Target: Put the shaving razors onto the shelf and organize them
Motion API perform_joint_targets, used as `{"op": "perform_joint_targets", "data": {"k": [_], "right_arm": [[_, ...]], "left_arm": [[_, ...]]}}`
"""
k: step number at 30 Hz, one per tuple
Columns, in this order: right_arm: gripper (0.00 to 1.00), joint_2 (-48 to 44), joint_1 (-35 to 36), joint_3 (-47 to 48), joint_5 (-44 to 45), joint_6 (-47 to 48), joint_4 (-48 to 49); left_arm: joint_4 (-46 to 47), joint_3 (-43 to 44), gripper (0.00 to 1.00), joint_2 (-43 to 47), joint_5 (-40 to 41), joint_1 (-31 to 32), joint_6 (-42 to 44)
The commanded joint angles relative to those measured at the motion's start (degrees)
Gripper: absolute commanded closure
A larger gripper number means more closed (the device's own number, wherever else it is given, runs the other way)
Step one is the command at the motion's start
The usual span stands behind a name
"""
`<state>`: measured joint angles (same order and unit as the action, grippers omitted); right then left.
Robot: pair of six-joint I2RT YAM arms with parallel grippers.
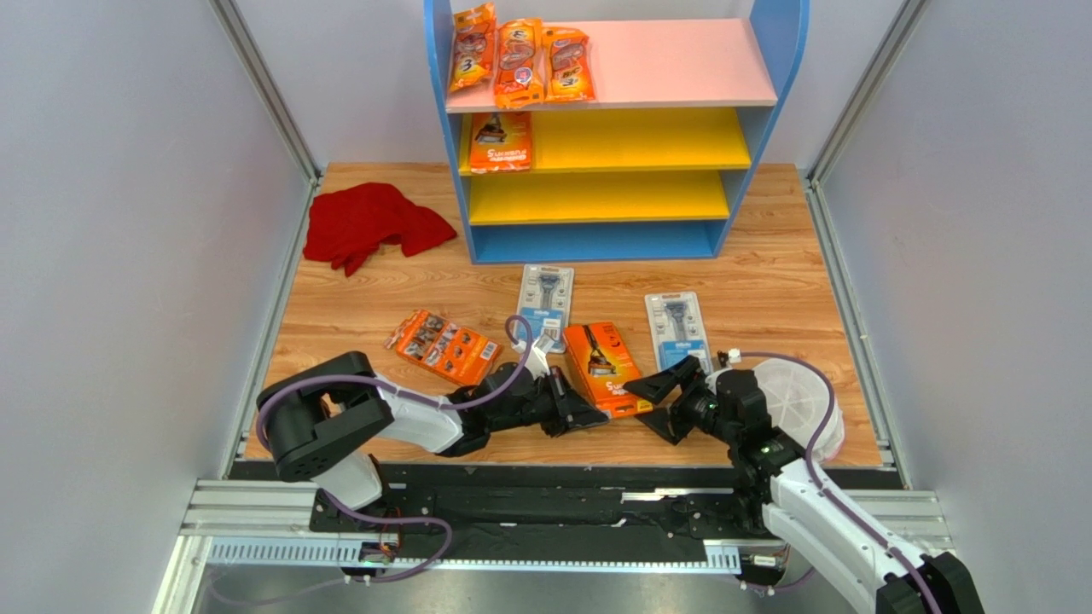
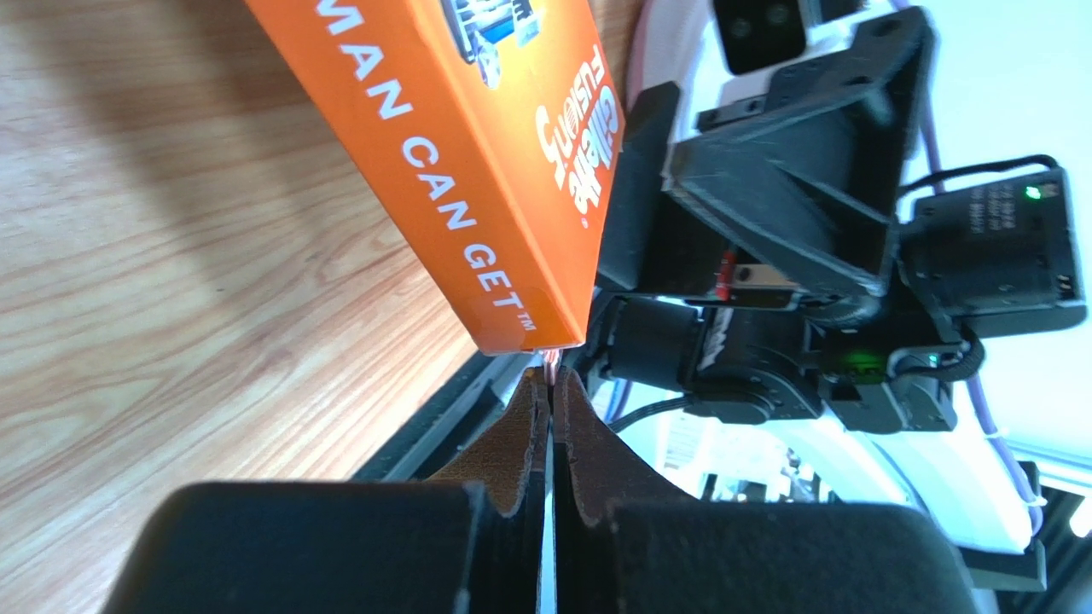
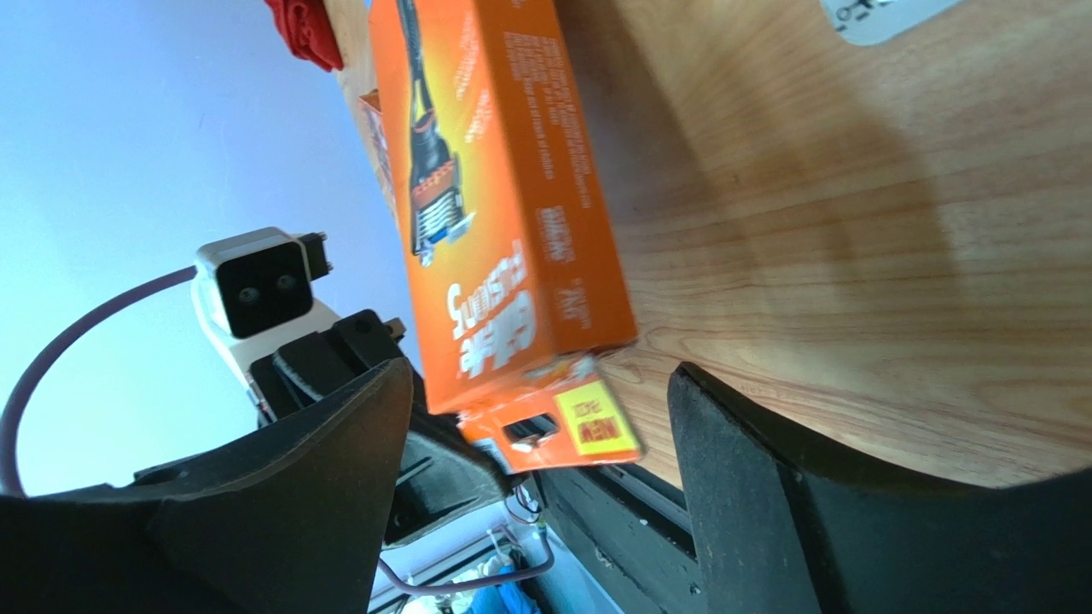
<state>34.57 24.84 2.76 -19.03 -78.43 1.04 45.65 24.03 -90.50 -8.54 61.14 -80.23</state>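
Observation:
An orange razor box (image 1: 603,362) lies near the table's front edge between my two arms. My left gripper (image 1: 592,416) is shut on the box's thin hang tab, and the left wrist view shows the tab pinched at the fingertips (image 2: 553,381) under the box (image 2: 449,141). My right gripper (image 1: 659,406) is open, one jaw on each side of the box's near end (image 3: 538,397). The tab carries a yellow sticker (image 3: 596,422). The shelf (image 1: 596,241) holds three orange bags (image 1: 519,62) on its pink top and an orange card (image 1: 500,141) on the upper yellow board.
On the table lie an orange pack (image 1: 442,346) and two grey-blue blister cards (image 1: 545,305) (image 1: 677,328). A red cloth (image 1: 372,224) sits at the back left. A round white dish (image 1: 795,397) lies under my right arm. Grey walls close both sides.

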Motion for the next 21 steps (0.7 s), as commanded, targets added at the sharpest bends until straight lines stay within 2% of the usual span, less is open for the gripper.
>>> {"op": "perform_joint_targets", "data": {"k": [1, 3, 4, 6, 9, 10, 13, 14, 21], "right_arm": [[0.27, 0.68, 0.3, -3.73, 0.22, -1.19, 4.94], [0.31, 0.59, 0.47, -3.73, 1.0, -1.37, 5.11], [0.38, 0.33, 0.47, -3.99, 1.27, -1.46, 5.46], [0.44, 0.15, 0.56, -4.26, 1.8, -1.9, 6.17], [0.66, -0.9, 0.56, -4.7, 2.15, -2.42, 6.26], [0.79, -1.25, 0.65, -4.7, 2.15, -2.43, 6.0], [0.97, -2.4, 0.56, -4.87, 2.33, -2.34, 4.77], [1.0, -2.92, 0.56, -4.79, 2.33, -2.34, 4.5], [1.0, -3.98, 0.65, -4.96, 2.68, -2.34, 3.0]], "left_arm": [[6.12, 0.22, 1.0, -0.29, -1.57, 0.55, -0.9], [6.38, 0.31, 1.0, -0.38, -1.84, 0.64, -0.98], [6.47, 0.31, 1.0, -0.47, -1.92, 0.73, -0.99], [6.64, 0.31, 1.0, -0.64, -2.1, 0.73, -1.07], [7.17, 0.4, 1.0, -1.26, -2.27, 0.99, -1.25], [7.35, 0.31, 1.0, -1.43, -2.19, 0.99, -1.34], [8.14, 0.23, 1.0, -1.87, -2.19, 1.08, -1.6], [8.49, 0.31, 1.0, -2.14, -2.27, 1.08, -1.6], [9.37, -0.48, 1.0, -2.14, -2.01, 1.08, -1.78]]}}
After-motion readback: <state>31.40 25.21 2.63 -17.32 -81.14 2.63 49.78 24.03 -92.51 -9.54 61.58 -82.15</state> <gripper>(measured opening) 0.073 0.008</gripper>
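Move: The right hand, open, has the orange box's near end just at its fingers, the box's middle about 5 cm ahead, 6 cm left and slightly lower. One blue razor pack lies some 10 cm ahead and 5 cm right, the other about 15 cm ahead and 15 cm left, both some 5 cm lower. For the left hand, already pinching the near end, the box's middle is about 7 cm straight ahead, slightly lower. The right fingers shut on the box's near right corner, rising about 2 cm; the left keeps its pinch. ##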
